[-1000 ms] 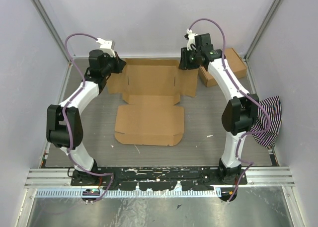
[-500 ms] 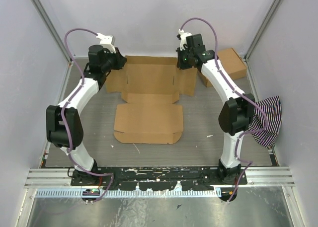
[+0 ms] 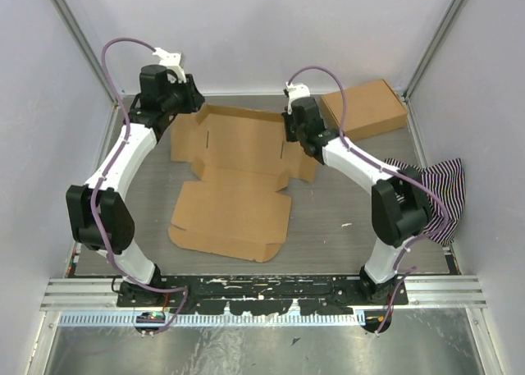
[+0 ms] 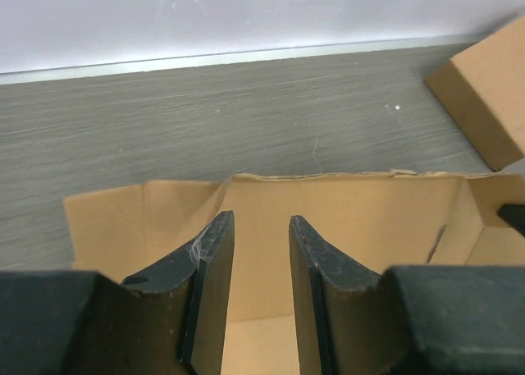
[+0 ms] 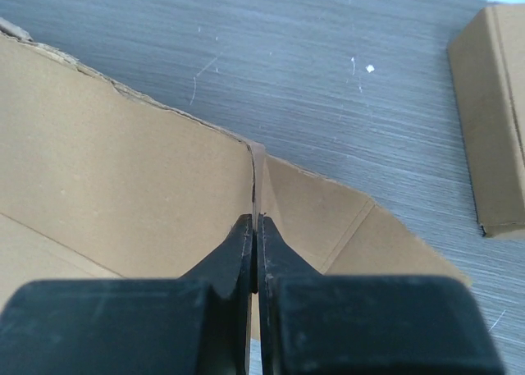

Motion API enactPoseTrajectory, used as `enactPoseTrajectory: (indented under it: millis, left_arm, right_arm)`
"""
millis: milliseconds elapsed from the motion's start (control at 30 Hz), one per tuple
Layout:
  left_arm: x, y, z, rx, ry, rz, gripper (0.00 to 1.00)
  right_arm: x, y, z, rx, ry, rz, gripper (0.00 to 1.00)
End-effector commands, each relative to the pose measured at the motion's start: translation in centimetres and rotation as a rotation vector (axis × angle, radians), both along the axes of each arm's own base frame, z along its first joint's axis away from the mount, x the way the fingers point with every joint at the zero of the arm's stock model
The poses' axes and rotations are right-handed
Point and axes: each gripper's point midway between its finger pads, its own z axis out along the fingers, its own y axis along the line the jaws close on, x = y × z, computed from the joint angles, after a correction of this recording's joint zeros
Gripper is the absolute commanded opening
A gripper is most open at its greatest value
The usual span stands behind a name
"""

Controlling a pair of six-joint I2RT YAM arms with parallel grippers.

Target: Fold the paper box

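The paper box (image 3: 234, 211) lies opened out in the middle of the table, skewed, with its far panel and side flaps partly raised. My right gripper (image 3: 294, 134) is at the box's far right flap. In the right wrist view this gripper (image 5: 256, 219) is shut on a thin upright cardboard edge of the box (image 5: 123, 170). My left gripper (image 3: 187, 102) hovers at the far left corner. In the left wrist view it (image 4: 260, 219) stands open with nothing between its fingers, and the box's raised wall (image 4: 344, 219) is behind them.
A compact flat brown carton (image 3: 362, 108) lies at the back right, also seen as the carton (image 4: 484, 96) and the carton (image 5: 496, 121) in the wrist views. A striped cloth (image 3: 439, 194) hangs at the right edge. Grey walls close in the back and sides.
My left gripper has opened. My right gripper has shut on the box's right flap and moved toward me and left. The box has swung, its near panel shifting left.
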Motion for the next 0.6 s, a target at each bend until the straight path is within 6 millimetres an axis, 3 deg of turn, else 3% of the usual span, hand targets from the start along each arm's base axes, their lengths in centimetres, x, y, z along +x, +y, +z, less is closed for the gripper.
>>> enactPoseTrajectory:
  millis: [0, 133, 333, 567]
  left_arm:
    - [-2.6, 1.4, 0.8, 0.085, 0.003, 0.016, 0.40]
    - [-3.5, 2.1, 0.0, 0.119, 0.011, 0.029, 0.40]
    - [-4.1, 0.8, 0.7, 0.123, -0.007, -0.006, 0.40]
    - [-5.8, -0.8, -0.2, 0.170, 0.000, -0.040, 0.39]
  right_arm:
    - [0.5, -0.6, 9.6, 0.136, -0.379, -0.092, 0.01]
    - [-0.8, -0.8, 10.9, 0.200, -0.476, -0.091, 0.01]
    - [-2.2, -1.3, 12.0, 0.237, -0.579, -0.087, 0.01]
    - [-2.3, -0.9, 11.2, 0.227, -0.576, -0.111, 0.01]
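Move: The right hand already pinches the far wall's right corner between its shut fingers; the left corner lies about 22 cm to its left and 5 cm farther out, at much the same height. From the open left hand that left corner is roughly 4 cm ahead, 2 cm right and 8 cm below. The front panel is some 25 cm back and 16 cm left of the right hand, the closed carton 7 cm ahead and 21 cm right of it, both about 13 cm lower. Still pinching the right corner, the right hand rises about 6 cm, tipping upward; the open left backs 4 cm. ##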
